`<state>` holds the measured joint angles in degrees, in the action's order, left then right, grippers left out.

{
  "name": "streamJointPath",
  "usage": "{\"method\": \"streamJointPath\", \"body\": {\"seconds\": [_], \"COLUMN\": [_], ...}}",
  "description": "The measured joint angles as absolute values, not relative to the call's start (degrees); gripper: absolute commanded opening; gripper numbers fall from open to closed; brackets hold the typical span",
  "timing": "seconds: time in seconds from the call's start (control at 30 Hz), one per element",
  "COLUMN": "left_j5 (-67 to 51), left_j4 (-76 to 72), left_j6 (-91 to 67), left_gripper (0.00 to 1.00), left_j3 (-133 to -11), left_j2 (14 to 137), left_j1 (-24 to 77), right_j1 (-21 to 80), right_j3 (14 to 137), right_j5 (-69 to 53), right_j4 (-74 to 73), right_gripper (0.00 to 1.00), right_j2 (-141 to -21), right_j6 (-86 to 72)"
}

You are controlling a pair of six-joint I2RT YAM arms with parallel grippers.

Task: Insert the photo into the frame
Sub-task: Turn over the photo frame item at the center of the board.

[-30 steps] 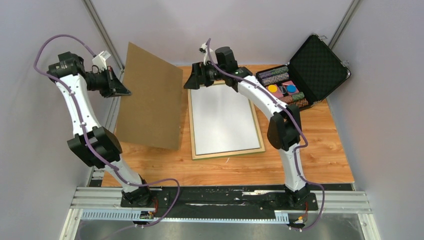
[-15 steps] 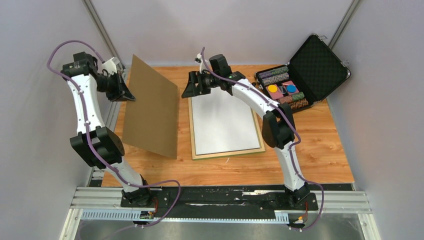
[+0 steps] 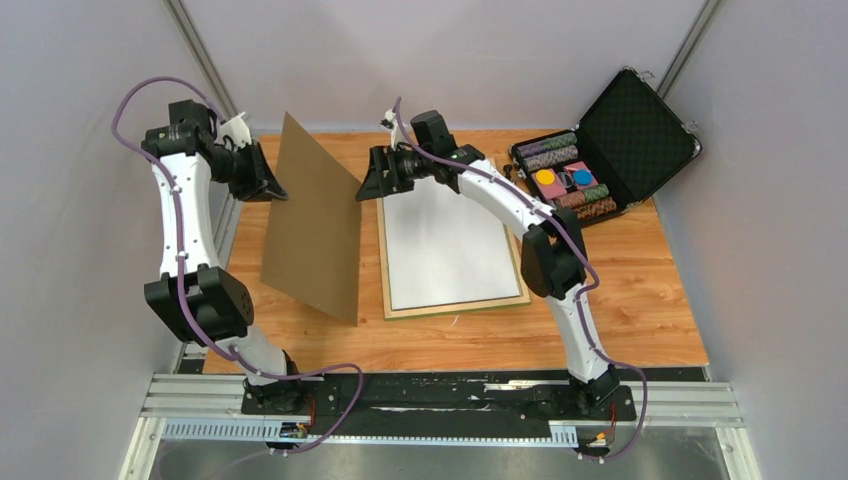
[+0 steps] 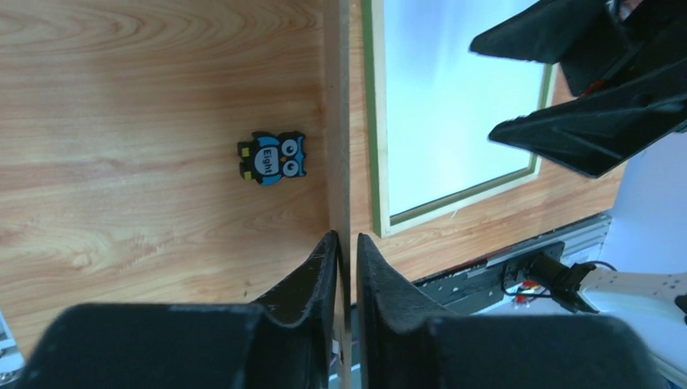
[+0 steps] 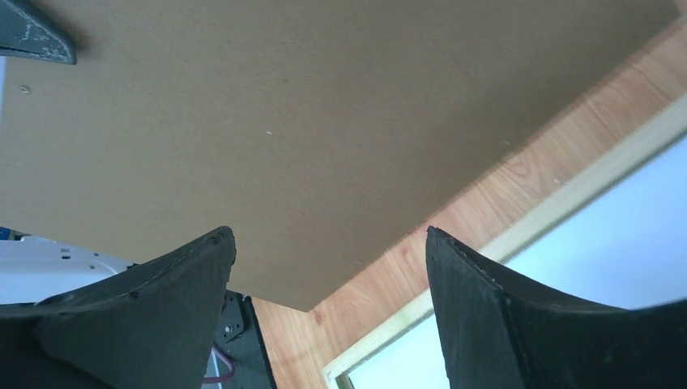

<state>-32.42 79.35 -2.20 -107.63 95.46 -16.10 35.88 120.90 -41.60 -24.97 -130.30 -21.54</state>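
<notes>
The frame (image 3: 455, 305) lies flat on the table, pale rails up, a green inner edge showing in the left wrist view (image 4: 377, 121). A white sheet (image 3: 450, 240) fills it; no forest print shows, so I cannot tell whether this is the photo. A plain brown backing board (image 3: 315, 235) stands steeply tilted left of the frame. My left gripper (image 4: 347, 237) straddles its far top edge; one finger touches it, and a thin gap shows beside the other. My right gripper (image 3: 368, 188) hovers open and empty over the frame's far left corner, close to the board (image 5: 324, 121).
A small blue owl figure (image 4: 273, 158) lies on the wooden table left of the board's lower edge. An open black case (image 3: 610, 140) holding chips sits at the far right. Grey walls close in on both sides.
The left arm swung the board rightward and more upright, closer to the frame. Its jaws have parted a little. The right gripper shifted slightly left toward the board.
</notes>
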Motion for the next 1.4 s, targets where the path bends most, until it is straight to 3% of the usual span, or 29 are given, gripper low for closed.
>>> {"method": "streamJointPath", "body": {"seconds": [0.83, 1.1, 1.4], "left_j5": [-45.6, -47.6, -48.0], "left_j4": [73.2, 72.6, 72.4], "left_j6": [-6.3, -6.1, -5.6], "left_gripper": [0.65, 0.72, 0.73], "left_j3": [-102.0, -101.7, -101.6], "left_j2": [90.1, 87.4, 86.7], "left_j1": [-4.6, -1.2, 2.1], "right_j1": [38.5, 37.4, 35.6], "right_j3": [125.5, 123.6, 121.4], "right_j5": [-53.6, -55.3, -56.8], "right_j4": [-18.5, -14.9, -12.4], "right_gripper": [0.87, 0.87, 0.88], "right_j2": [-131.2, -131.0, -130.1], "right_j6": [-32.1, -37.0, -40.9]}}
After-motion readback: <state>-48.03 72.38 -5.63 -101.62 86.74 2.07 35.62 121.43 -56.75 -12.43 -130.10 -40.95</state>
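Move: The brown backing board leans up on its right-hand edge; its middle lies level with the left hand, about 5 cm to its right and 13 below, the raised edge between its barely parted fingertips. From the right hand, the board's middle is some 9 cm left, 4 back and 6 below. The photo frame's middle is 33 cm right of the left hand and 5 ahead, 26 down; the owl toy sits almost straight below that hand, 3 cm back. The board's raised edge is swung over to the right: the left hand carries on rightward about 14 cm, rising and later drawing back roughly 5 cm each, turning clockwise while its fingers spread wide around the edge, left finger against the left face. The right hand, fingers staying open, rises about 6 cm on the other side, going back and left first, then easing partly forward and right. ##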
